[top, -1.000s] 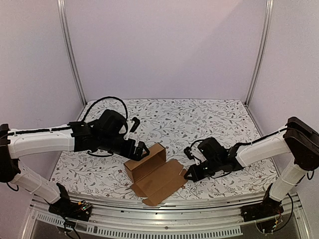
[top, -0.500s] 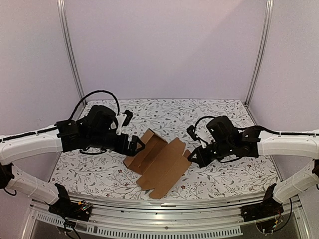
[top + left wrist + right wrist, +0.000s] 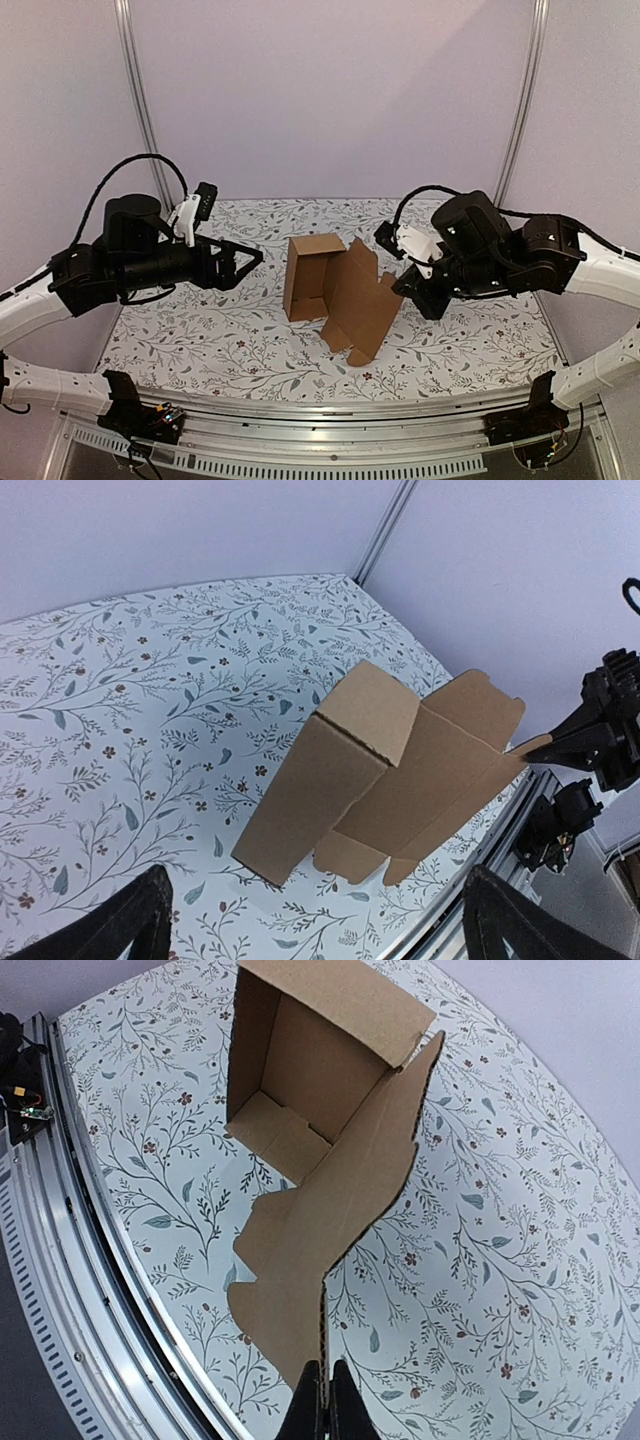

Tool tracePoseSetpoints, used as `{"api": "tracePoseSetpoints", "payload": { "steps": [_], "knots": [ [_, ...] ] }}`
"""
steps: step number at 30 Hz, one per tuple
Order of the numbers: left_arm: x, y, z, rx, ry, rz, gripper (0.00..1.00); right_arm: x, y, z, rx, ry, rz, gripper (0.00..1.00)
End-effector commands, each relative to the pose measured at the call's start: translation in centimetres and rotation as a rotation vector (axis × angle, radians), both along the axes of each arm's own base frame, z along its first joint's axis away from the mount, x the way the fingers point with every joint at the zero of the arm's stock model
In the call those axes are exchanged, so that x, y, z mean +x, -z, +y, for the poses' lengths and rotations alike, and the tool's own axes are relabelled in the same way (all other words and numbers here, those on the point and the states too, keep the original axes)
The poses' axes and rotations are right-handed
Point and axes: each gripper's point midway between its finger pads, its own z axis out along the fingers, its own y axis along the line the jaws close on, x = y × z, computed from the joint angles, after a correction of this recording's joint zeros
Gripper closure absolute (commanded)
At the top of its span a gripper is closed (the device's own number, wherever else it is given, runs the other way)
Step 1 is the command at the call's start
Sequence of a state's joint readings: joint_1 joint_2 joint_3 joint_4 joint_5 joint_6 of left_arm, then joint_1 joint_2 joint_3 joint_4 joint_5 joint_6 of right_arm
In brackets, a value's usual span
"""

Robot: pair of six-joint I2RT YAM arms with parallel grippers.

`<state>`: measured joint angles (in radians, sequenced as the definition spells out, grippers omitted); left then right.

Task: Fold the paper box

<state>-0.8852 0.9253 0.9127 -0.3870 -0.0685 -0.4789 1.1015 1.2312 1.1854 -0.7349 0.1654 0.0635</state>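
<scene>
The paper box (image 3: 322, 282) is brown cardboard, half formed: an open tray section with a long flat flap (image 3: 366, 300) spread beside it. My right gripper (image 3: 407, 286) is shut on the outer edge of that flap and holds the box raised on edge over the table's middle. In the right wrist view the shut gripper (image 3: 323, 1398) pinches the flap's thin edge, and the open tray (image 3: 300, 1080) hangs beyond. My left gripper (image 3: 247, 260) is open, left of the box and apart from it. Its wrist view shows the box (image 3: 330, 770) ahead, between wide-spread fingers (image 3: 120, 925).
A floral-patterned cloth (image 3: 190, 340) covers the table. A metal rail (image 3: 330, 425) runs along the near edge. Upright frame posts (image 3: 140, 100) stand at the back corners in front of pale walls.
My right gripper has risen and swung back with the flap, lifting the box from lying flat to standing on edge. My left arm has drawn back to the left and up, away from the box.
</scene>
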Motion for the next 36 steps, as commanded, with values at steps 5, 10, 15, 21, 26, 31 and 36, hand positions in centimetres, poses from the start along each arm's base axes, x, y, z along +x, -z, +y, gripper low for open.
{"api": "tracePoseSetpoints", "payload": {
  "steps": [5,10,15,21,26,31,36],
  "knots": [
    [0.4,-0.9,-0.3,-0.007,0.011,-0.029,0.0,-0.1,-5.6,-3.9,-0.27,-0.048,-0.221,1.0],
    [0.5,-2.9,-1.5,-0.043,0.055,-0.051,0.0,-0.6,-5.8,-5.3,-0.413,-0.123,-0.226,1.0],
    [-0.1,-3.8,-3.6,-0.073,0.147,-0.012,0.01,-0.3,-6.0,-6.4,-0.534,-0.16,-0.253,1.0],
    [-0.4,-2.1,-5.6,-0.098,0.207,0.076,0.0,0.7,-6.0,-7.7,-0.719,-0.171,-0.277,1.0],
    [-0.2,0.0,-6.2,-0.075,0.214,0.121,0.0,1.5,-4.9,-7.6,-0.882,-0.199,-0.245,1.0],
    [-0.2,1.1,-6.0,-0.056,0.208,0.136,0.01,1.9,-3.5,-6.3,-0.995,-0.258,-0.191,1.0],
    [-0.5,1.8,-5.3,-0.044,0.194,0.14,0.01,1.9,-1.7,-5.1,-1.043,-0.311,-0.149,1.0]
  ]
}}
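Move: The right hand already pinches the free edge of the brown panel. The paper box's tray, open towards this hand, hangs about 15 cm to its left, 12 cm ahead and roughly 13 cm lower. The panel's middle is some 7 cm left of the hand, 5 cm ahead and 7 cm below. From the empty, wide-open left hand, the tray lies about 10 cm ahead, 13 cm to the right and 18 cm down. Upwards first, by about 7 cm, and then to its right, the right hand carries the pinched panel edge. It loops forward and back left while sinking a little, swinging its slanting fingers about 45 degrees from forward-left to nearly straight forward. The left hand stays wide open and shifts some 6 cm right towards the tray, up slightly and down again, turning a little clockwise. ##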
